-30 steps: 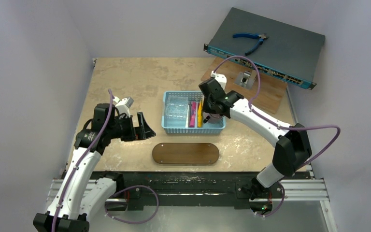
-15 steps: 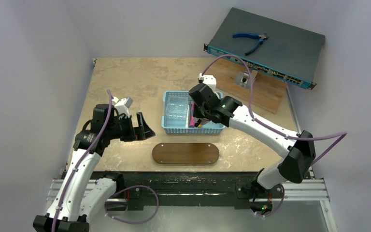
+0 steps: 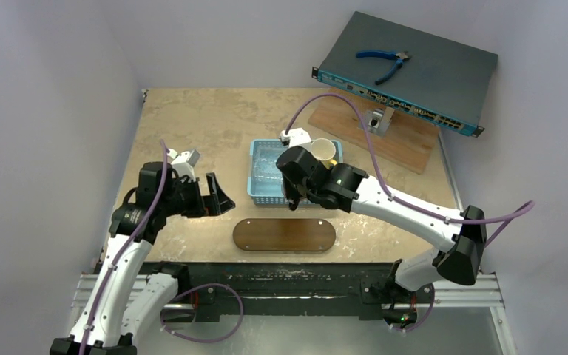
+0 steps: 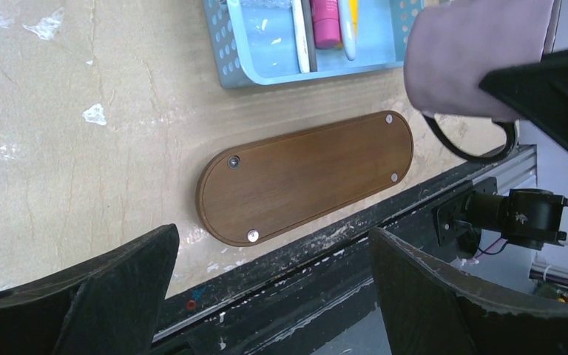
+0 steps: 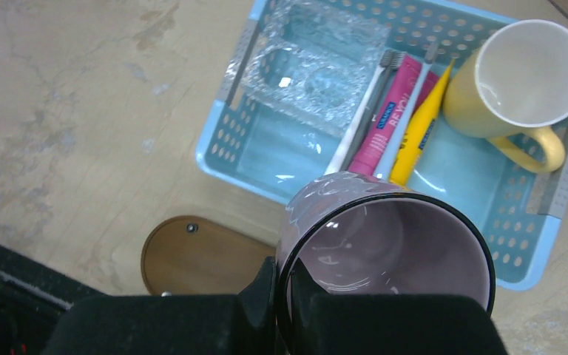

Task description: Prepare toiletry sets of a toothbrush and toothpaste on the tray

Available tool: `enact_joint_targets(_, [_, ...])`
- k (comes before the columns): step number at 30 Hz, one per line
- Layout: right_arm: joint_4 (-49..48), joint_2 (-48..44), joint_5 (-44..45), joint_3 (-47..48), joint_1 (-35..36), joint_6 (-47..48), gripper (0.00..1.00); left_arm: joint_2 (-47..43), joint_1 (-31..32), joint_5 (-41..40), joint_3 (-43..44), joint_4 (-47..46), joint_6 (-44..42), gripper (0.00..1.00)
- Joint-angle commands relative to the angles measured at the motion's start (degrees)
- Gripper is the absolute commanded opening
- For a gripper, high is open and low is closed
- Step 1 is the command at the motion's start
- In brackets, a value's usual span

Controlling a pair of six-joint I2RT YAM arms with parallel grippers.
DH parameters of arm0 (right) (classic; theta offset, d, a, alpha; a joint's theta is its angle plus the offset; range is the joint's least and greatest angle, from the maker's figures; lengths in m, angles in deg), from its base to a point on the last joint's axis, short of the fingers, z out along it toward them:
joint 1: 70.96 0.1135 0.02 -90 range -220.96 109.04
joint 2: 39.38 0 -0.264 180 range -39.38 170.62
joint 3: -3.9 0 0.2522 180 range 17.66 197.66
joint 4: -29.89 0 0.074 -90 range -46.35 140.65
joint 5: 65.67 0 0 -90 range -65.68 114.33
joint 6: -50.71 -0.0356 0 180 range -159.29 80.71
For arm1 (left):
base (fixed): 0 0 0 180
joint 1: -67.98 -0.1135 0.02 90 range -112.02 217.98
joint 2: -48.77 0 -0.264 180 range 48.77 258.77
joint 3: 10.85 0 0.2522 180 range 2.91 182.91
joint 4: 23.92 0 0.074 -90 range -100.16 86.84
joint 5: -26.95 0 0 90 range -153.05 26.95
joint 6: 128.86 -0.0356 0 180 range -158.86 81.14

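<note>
The dark oval tray (image 3: 284,234) lies bare near the table's front edge. In the light-blue basket (image 5: 222,140) a pink tube (image 5: 388,122) and a yellow tube (image 5: 418,133) lie side by side with thin pale toothbrushes (image 5: 362,118) between and beside them. My right gripper (image 5: 283,263) is shut on the rim of a purple cup (image 5: 384,251), held above the basket's near wall and the tray's right end. My left gripper (image 4: 272,233) hangs open and holds nothing, left of the tray (image 4: 307,177).
A cream-yellow cup (image 5: 525,74) stands in the basket's right corner, and crumpled clear plastic (image 5: 303,66) fills its left part. At the back right, a network switch (image 3: 407,70) carrying blue pliers (image 3: 384,61) rests over a light wooden board (image 3: 407,140).
My right arm swung left and toward the front with the purple cup, carrying it from the basket's right side to its near wall and uncovering the cream cup. The left arm barely moved.
</note>
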Motion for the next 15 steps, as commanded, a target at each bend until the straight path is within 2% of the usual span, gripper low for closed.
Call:
enact_joint_targets(1, [-4.16,-1.03,1.54,1.49,4.83,3.76,0.00,-1.97,0.31,-3.11,1.93,0.00,-1.11,1.00])
enact_joint_targets(6, [-5.06,2.26,1.52,4.15,9.50,4.61,0.00,-4.16,0.30,-8.99,3.46,1.14,-0.60,1.00])
enact_joint_targets(11, [-3.56,7.80,2.70,8.94,12.30,0.70,0.00,-5.89,0.31,-18.19,6.27,5.37,0.97,1.00])
enact_joint_targets(15, [1.63,13.45,6.42,14.90,13.85,-5.23,0.00,-7.48,0.31,-25.39,6.29,6.81,3.29,1.00])
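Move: The right hand already grips the purple cup by its rim, and the tray's middle lies about 7 cm back, 3 cm to its left and 16 cm below. The blue basket's middle is some 12 cm ahead and 1 cm to the right of that hand, the yellow mug about 17 cm ahead and 9 cm right, both roughly 13 cm lower. From the left hand the tray's middle is level ahead, some 20 cm to the right and 13 cm down. Right carries the purple cup 10 cm left and back, over the tray's left end; left hand retreats leftward. ##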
